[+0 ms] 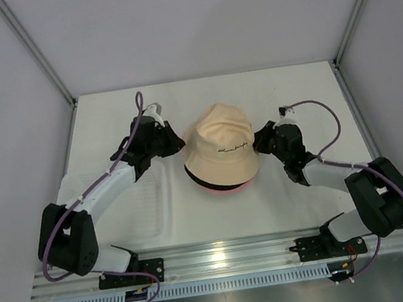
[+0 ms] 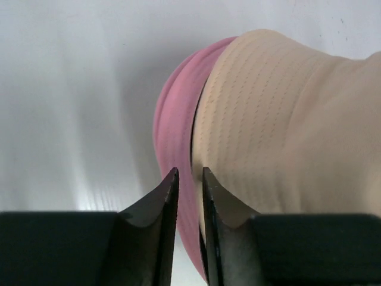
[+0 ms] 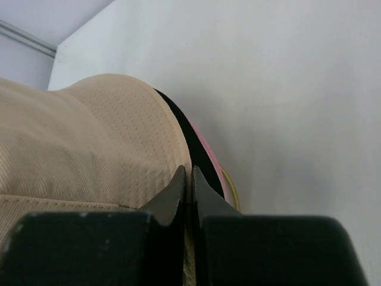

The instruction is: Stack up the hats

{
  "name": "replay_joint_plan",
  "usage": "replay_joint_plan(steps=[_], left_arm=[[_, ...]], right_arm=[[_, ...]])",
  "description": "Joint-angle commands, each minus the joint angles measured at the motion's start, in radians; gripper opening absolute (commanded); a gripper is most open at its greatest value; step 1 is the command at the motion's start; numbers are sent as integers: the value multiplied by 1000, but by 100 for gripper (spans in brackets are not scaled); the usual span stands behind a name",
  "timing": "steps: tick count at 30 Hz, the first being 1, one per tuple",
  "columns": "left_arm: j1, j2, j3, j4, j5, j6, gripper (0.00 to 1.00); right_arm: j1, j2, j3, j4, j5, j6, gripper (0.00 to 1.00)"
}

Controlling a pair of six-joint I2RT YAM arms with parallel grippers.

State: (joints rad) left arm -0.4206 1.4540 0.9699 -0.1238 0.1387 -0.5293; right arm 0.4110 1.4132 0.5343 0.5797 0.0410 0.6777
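A beige hat (image 1: 220, 144) with small dark script sits on top of a pile at the table's middle. The edge of a black hat (image 1: 191, 175) and a pink hat (image 1: 223, 187) show beneath it. My left gripper (image 1: 181, 145) is at the pile's left side. In the left wrist view its fingertips (image 2: 189, 171) stand a narrow gap apart, with the pink hat's brim (image 2: 172, 119) showing through and the beige hat (image 2: 280, 119) beside the right finger. My right gripper (image 1: 259, 142) is shut (image 3: 186, 170) on the beige hat's brim (image 3: 89, 131), above the black hat (image 3: 190, 134) and the pink hat (image 3: 209, 156).
A clear shallow plastic tray (image 1: 160, 203) lies on the table left of the pile, partly under my left arm. White walls and metal frame posts (image 1: 36, 51) enclose the table. A metal rail (image 1: 226, 254) runs along the near edge.
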Motion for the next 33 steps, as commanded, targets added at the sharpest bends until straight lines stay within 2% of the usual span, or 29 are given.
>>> replay_joint_plan(steps=[1,4,6,9,10,12,13,15,16,17,20,21,25,27,29,33], left_arm=[[14,-84,-54,-22,-79,37,28],[14,-132,-40,-33,-76,37,48],[14,-153,-16,-43,-70,37,55],[14,-188,7,-62,-59,37,59],[14,-202,16,-66,-59,35,61],[14,-246,29,-83,-73,41,67],[14,-263,47,-94,-80,45,71],[16,-297,64,-146,-111,51,82],[16,-337,75,-174,-158,48,95],[17,-357,114,-254,-183,22,99],[29,-460,185,-414,-208,28,99],[31,-572,222,-515,-300,64,99],[34,-665,204,-597,-401,133,99],[40,-707,155,-637,-497,158,100],[55,-789,90,-634,-559,161,99],[97,-940,-77,-539,-464,205,99]], right_arm=[[3,-29,-40,-159,96,-69,0],[3,-69,7,-240,91,-92,0],[-1,-108,71,-305,96,-113,0],[-20,-169,168,-432,105,-136,47],[-32,-184,196,-501,105,-151,72],[-78,-233,281,-611,103,-164,95],[-101,-247,312,-645,100,-185,99],[-145,-285,374,-714,94,-208,99],[-194,-296,444,-788,89,-223,99],[-216,-303,479,-829,83,-240,100],[-273,-325,607,-1013,97,-294,99],[-278,-351,643,-1058,130,-320,99],[-278,-404,607,-1051,152,-355,99],[-279,-427,554,-1032,181,-374,99],[-279,-453,511,-1029,209,-371,99],[-279,-477,455,-985,140,-360,99]])
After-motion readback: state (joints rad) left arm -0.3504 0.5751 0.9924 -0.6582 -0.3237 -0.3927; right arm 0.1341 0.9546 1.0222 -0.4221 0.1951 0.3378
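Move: The beige hat's middle lies about 11 cm to the left gripper's right and 12 cm to the right gripper's left, 1 cm nearer the bases and 2 cm lower than the left fingers, level with the right ones. The black hat sits some 3 cm under it, the pink hat about 5 cm under. The empty basket is roughly 20 cm left of the left gripper, 14 cm back and 12 cm down. Let go of the beige hat's brim with the right fingers and spread both grippers wide. Lift each about 20 cm, settling slightly at the end, and draw them apart: the left outward to its left and back, tipping its fingers up and turning counter-clockwise, the right some 16 cm rightward, rolling and turning clockwise, both away from the stack. ##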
